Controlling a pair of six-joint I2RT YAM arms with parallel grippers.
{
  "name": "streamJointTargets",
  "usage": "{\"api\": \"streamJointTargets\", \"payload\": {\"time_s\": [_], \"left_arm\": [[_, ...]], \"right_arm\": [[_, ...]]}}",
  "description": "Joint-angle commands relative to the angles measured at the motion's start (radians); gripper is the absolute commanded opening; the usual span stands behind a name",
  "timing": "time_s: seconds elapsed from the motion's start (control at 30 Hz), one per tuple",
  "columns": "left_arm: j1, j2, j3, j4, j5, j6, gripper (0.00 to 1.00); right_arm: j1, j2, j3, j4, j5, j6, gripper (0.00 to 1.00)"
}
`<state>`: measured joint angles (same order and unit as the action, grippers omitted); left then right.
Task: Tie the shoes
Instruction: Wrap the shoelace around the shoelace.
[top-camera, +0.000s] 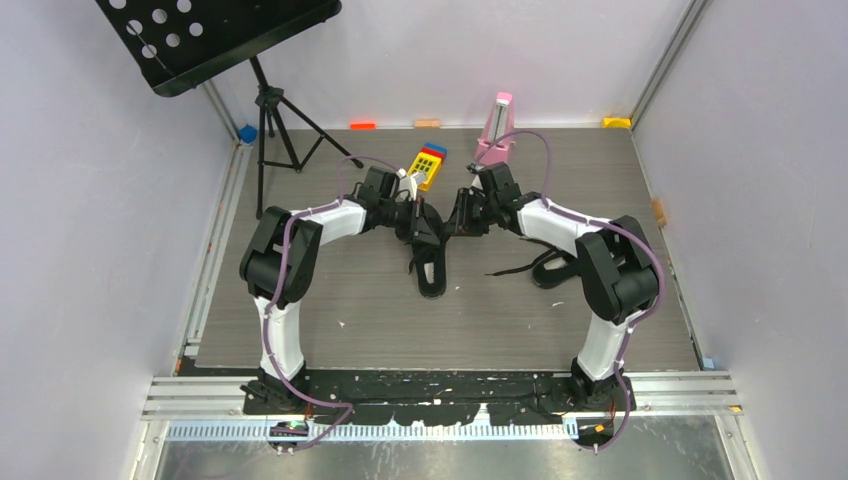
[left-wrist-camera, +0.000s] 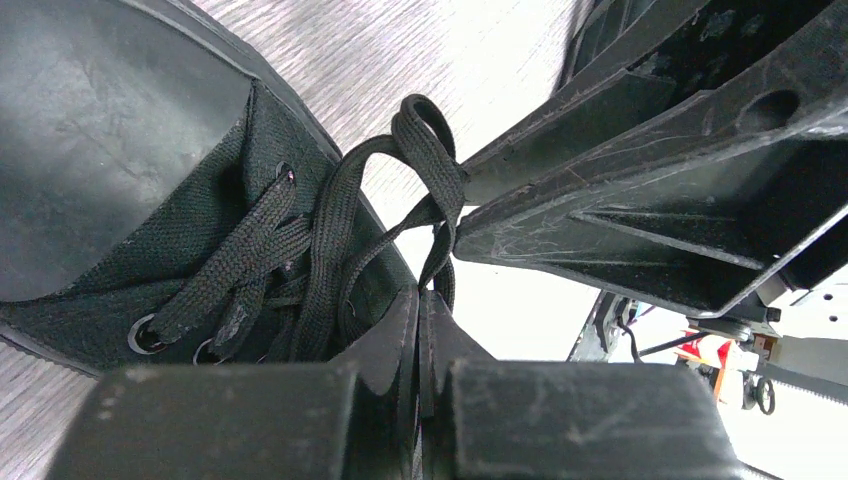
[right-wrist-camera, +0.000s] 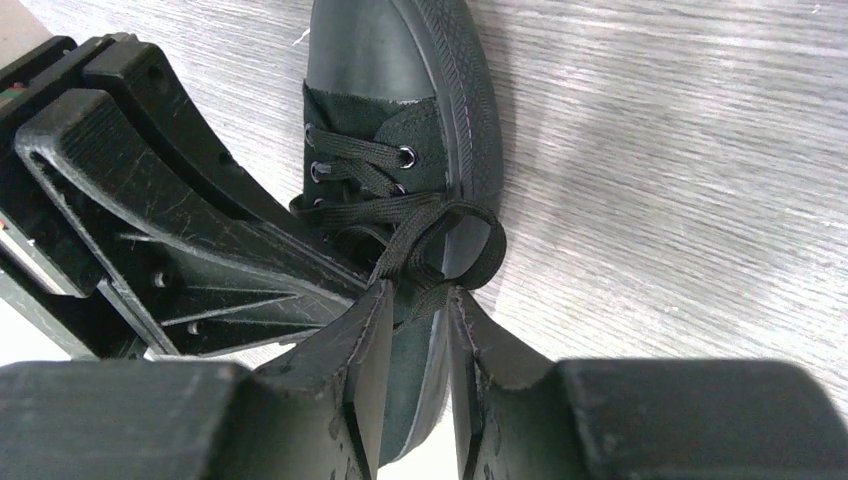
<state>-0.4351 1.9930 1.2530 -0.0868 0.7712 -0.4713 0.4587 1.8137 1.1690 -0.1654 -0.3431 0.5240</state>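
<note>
One black shoe (top-camera: 432, 272) lies mid-table, toe towards the far wall, with both grippers meeting over its laces. My left gripper (top-camera: 428, 228) (left-wrist-camera: 425, 295) is shut on a black lace, and a lace loop (left-wrist-camera: 425, 135) rises just beyond its tips beside the shoe's toe cap (left-wrist-camera: 120, 130). My right gripper (top-camera: 458, 222) (right-wrist-camera: 418, 295) stands open with a narrow gap. The knotted lace loop (right-wrist-camera: 470, 240) lies at its tips, and a strand hangs loose between them above the shoe (right-wrist-camera: 390, 60). The other shoe (top-camera: 553, 268) sits to the right, partly hidden behind the right arm.
A loose lace end (top-camera: 510, 270) trails on the table between the shoes. A yellow toy keypad (top-camera: 430, 165) and a pink metronome (top-camera: 497, 125) stand behind the grippers. A black music stand (top-camera: 215, 35) on a tripod (top-camera: 275, 130) fills the back left.
</note>
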Motion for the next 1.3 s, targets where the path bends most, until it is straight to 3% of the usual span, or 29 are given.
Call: {"api": "streamJointTargets", "payload": {"time_s": [0.0, 0.5, 0.8, 1.27], "left_arm": [[0.009, -0.048, -0.014, 0.029, 0.012, -0.003, 0.00], [0.010, -0.044, -0.014, 0.025, 0.008, -0.003, 0.00], [0.010, -0.047, -0.006, 0.003, -0.001, -0.001, 0.00], [-0.003, -0.044, 0.062, -0.103, -0.083, 0.067, 0.00]], "right_arm": [[0.006, 0.017, 0.053, 0.036, -0.015, -0.019, 0.31], [0.007, 0.065, 0.081, 0.047, -0.015, -0.013, 0.27], [0.008, 0.016, 0.083, 0.036, -0.010, -0.010, 0.01], [0.044, -0.060, 0.165, -0.056, -0.034, -0.018, 0.00]]}}
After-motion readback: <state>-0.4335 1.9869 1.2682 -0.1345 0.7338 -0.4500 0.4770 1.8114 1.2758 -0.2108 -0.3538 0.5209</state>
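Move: The black lace loop standing at the left fingertips is the right hand's target, about 1 cm ahead, 1 cm left and 1 cm below it. The laced shoe's middle lies some 3 cm back and 4 cm to the right hand's left, about 5 cm down; the other shoe is roughly 8 cm back and 22 cm right, equally low. From the left hand, which still pinches lace, the loop is about 2 cm to the right, 1 cm ahead and slightly above. Easing forward, down and a little left by about 1 cm each way at most, the right hand brings its part-open fingers around the lace loop and shuts them on it, then lifts briskly some 4 cm, drifting left as it rises. The left hand stays nearly in place and keeps its closed pinch on the lace beside the loop. ##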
